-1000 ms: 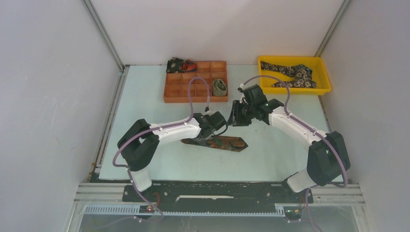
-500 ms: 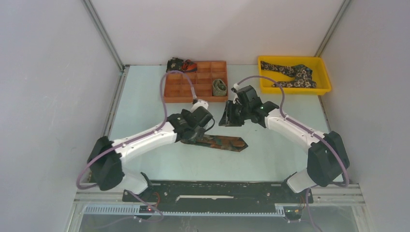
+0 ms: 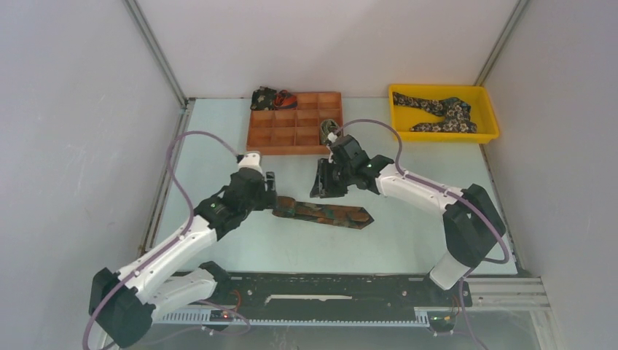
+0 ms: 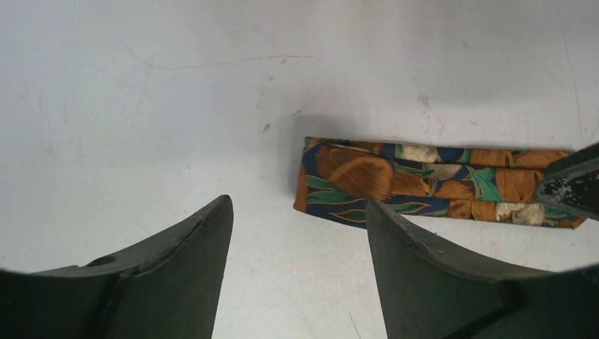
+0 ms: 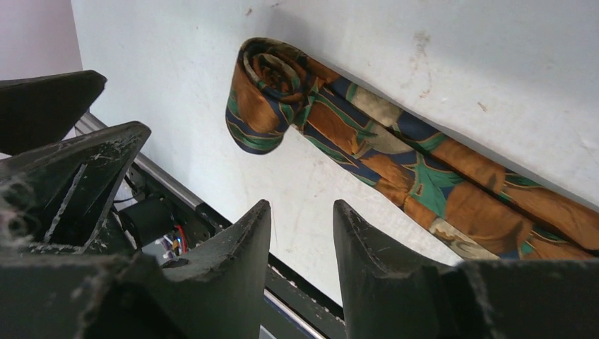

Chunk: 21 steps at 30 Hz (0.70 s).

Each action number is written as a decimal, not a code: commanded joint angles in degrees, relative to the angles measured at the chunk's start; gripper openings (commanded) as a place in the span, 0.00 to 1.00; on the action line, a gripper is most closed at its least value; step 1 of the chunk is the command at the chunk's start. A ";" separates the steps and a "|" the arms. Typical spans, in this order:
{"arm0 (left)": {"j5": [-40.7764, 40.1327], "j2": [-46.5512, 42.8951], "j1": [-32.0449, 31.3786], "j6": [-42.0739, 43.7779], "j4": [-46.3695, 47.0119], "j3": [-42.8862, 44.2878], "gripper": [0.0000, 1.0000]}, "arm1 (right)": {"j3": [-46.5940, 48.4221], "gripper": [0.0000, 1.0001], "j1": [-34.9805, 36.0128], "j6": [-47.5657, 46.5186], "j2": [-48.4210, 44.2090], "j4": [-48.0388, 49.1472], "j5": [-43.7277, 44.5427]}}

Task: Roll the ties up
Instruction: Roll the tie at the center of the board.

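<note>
A brown, rust and green patterned tie (image 3: 328, 214) lies flat across the middle of the table, its pointed end to the right. Its left end is rolled into a small coil (image 5: 267, 88). My left gripper (image 3: 270, 195) hovers open just left of that end, with nothing between its fingers (image 4: 298, 201); the tie (image 4: 438, 182) lies just beyond its right finger. My right gripper (image 3: 321, 187) hangs over the table behind the tie, jaws partly open and empty (image 5: 302, 205). An olive rolled tie (image 3: 330, 130) sits in the orange tray (image 3: 291, 150).
A yellow bin (image 3: 444, 136) at the back right holds a dark floral tie (image 3: 437, 109). Another dark bundle (image 3: 271, 97) lies at the tray's back left corner. Purple cables loop above both arms. In the right wrist view my left gripper's fingers (image 5: 67, 152) show at the left.
My left arm has swung out to the left; its gripper slid left off the tie's end and opened wider. My right gripper moved left and down toward the tie.
</note>
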 commanded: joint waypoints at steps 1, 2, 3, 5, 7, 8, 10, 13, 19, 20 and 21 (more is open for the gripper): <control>6.30 -5.13 5.57 -2.61 7.61 -5.58 0.76 | 4.18 0.41 2.08 4.25 2.08 2.48 3.40; 7.35 -5.63 7.34 -2.75 8.57 -7.14 0.78 | 4.21 0.41 2.45 5.06 2.56 3.07 3.85; 8.93 -5.94 8.70 -2.77 9.50 -8.16 0.78 | 4.23 0.41 2.78 5.99 2.92 3.69 4.30; 11.42 -6.25 11.12 -2.97 11.01 -9.98 0.78 | 4.23 0.41 3.22 7.69 3.73 4.71 4.72; 13.03 -5.90 12.62 -3.51 12.58 -11.19 0.78 | 4.21 0.41 3.59 9.17 4.55 5.86 4.83; 13.27 -5.65 13.04 -3.91 13.39 -11.80 0.78 | 4.21 0.42 3.83 9.60 5.11 6.60 4.60; 14.93 -4.73 14.40 -4.51 15.66 -13.08 0.78 | 4.77 0.42 4.20 10.52 6.31 6.87 4.18; 18.05 -2.69 15.66 -5.14 18.56 -14.28 0.78 | 6.03 0.43 4.71 11.07 8.34 7.17 3.53; 19.59 0.68 16.14 -4.97 21.41 -14.80 0.77 | 9.49 0.44 6.34 11.94 12.20 7.12 2.81; 20.71 0.96 16.17 -5.00 21.51 -14.80 0.77 | 10.17 0.44 6.58 12.12 12.78 7.13 2.84; 21.12 1.21 16.15 -4.95 21.67 -14.80 0.77 | 10.67 0.44 6.82 12.34 13.43 6.99 2.89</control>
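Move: Lying on the board between the hands, the rolled end of the tie is about 10 cm to the right hand's left, level with it fore and aft and some 8 cm lower; the tie's flat tail has its middle roughly 4 cm right and 2 cm back, and the orange tray sits about 31 cm ahead, 8 cm left. From the left hand the rolled end is about 7 cm right, 1 cm ahead and 10 cm down, the flat tail's middle 22 cm right. Sliding left above the tie and sinking as it goes, the right hand travels about 6 cm towards the rolled end, fingers parted as before. The left hand, still wide open, swings some 3 cm left, then drifts slightly back right while sinking about 6 cm beside the roll's left end, its left side tipping down around 15 degrees. ##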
